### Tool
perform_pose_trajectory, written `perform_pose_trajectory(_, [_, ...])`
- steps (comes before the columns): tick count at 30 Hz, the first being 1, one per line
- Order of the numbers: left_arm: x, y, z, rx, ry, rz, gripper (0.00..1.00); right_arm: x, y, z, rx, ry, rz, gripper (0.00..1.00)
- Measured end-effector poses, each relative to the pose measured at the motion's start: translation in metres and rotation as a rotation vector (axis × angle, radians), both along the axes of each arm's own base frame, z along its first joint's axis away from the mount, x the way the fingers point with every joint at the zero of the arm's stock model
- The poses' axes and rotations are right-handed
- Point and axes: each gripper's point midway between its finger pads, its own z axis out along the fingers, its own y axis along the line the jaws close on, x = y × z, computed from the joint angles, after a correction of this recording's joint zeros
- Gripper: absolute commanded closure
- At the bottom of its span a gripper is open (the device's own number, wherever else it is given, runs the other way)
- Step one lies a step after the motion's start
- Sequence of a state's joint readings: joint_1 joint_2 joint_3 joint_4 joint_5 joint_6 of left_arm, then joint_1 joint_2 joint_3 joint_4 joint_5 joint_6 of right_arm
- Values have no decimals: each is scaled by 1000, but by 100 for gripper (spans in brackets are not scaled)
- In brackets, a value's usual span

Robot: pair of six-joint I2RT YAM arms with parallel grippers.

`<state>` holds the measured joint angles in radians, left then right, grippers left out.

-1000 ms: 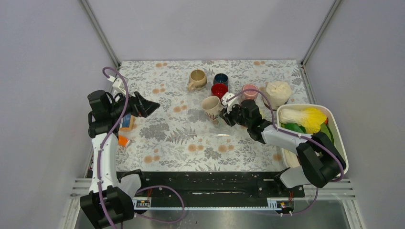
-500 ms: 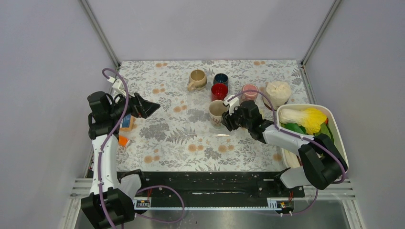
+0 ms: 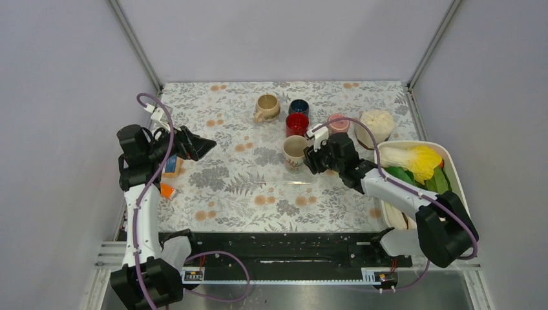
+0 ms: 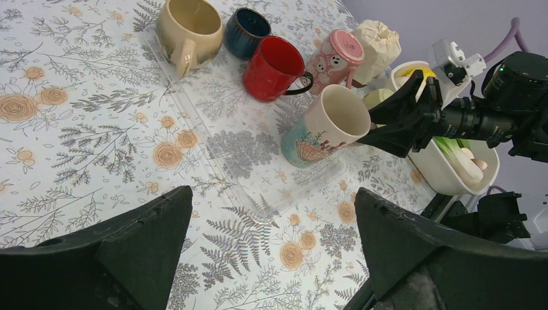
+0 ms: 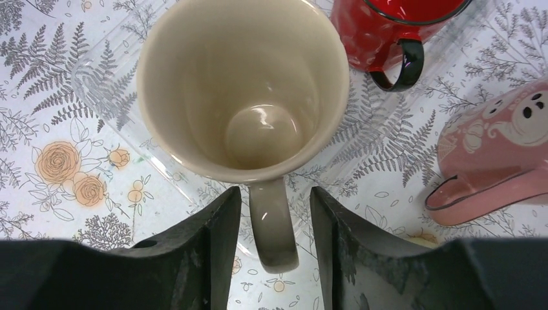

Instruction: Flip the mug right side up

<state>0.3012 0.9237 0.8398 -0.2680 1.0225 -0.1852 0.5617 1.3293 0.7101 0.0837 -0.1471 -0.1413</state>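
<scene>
The cream mug (image 3: 295, 151) with a floral print stands mouth up on a clear tray (image 3: 274, 177) at mid-table. From above its empty inside (image 5: 242, 84) shows, and its handle (image 5: 274, 226) points back between my right fingers. My right gripper (image 5: 274, 194) is open around that handle, with a gap on each side. In the top view the right gripper (image 3: 310, 157) sits just right of the mug. My left gripper (image 3: 210, 143) hangs wide open over the table's left side, holding nothing, and the mug (image 4: 329, 126) shows far ahead of it.
Behind the mug stand a beige mug (image 3: 267, 106), a dark blue mug (image 3: 298, 106), a red mug (image 3: 296, 123) and a pink mug (image 3: 338, 123). A white bag (image 3: 376, 124) and a white bin (image 3: 454, 169) of vegetables are at the right. Orange items (image 3: 169, 174) lie at the left edge.
The mug went from tilted in the right gripper to standing upright on the tray. The right jaws opened off its handle. The left arm stayed put.
</scene>
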Motion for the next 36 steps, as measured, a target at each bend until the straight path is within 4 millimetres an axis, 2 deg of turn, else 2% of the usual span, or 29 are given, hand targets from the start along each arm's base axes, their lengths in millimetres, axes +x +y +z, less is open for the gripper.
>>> perform_pose_trajectory(2, [0, 0, 0, 0, 0, 0, 1, -1, -2, 6, 4, -11, -5, 53])
perform_pose_trajectory(12, [-2, -1, 0, -2, -2, 1, 1, -9, -7, 17, 7, -17, -3, 52])
perform_pose_trajectory(19, [-4, -1, -2, -4, 1, 3, 1, -13, -6, 7, -4, 20, 11, 51])
perform_pose_trajectory(24, [-4, -1, -2, -3, 0, 3, 1, -16, -8, -13, -42, 89, 3, 68])
perform_pose_trajectory(28, [-4, 0, -2, -3, 0, 6, 1, -17, -10, -15, -45, 106, -12, 82])
perform_pose_trajectory(31, [-4, 0, -1, -4, 0, 6, 1, -16, -12, -14, -50, 103, -28, 85])
perform_pose_trajectory(36, [-4, 0, -1, -4, -1, 5, 1, -21, -19, -13, -59, 111, -47, 85])
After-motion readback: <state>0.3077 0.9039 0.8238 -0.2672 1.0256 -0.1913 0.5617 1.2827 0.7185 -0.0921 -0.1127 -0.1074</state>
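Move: The cream mug stands upright on the clear tray. Its middle is about 5 cm ahead of the right hand, 5 cm to its left and 2 cm lower, with the handle already between the open fingertips. The red mug is some 9 cm beyond the cream mug. The pink mug lies about 13 cm ahead and 8 cm right of the hand, the yellow-green mug about 3 cm ahead and 10 cm right. From the left hand, the cream mug is roughly 7 cm ahead, 25 cm right and 18 cm below. The cream mug's handle gets pinched between the right hand's fingertips. The hand rises nearly 2 cm while drawing back, then sinks about 3 cm around the handle, the fingers tipping slightly downward, and closes. Keeping its grip, it eases a further centimetre to the right. ##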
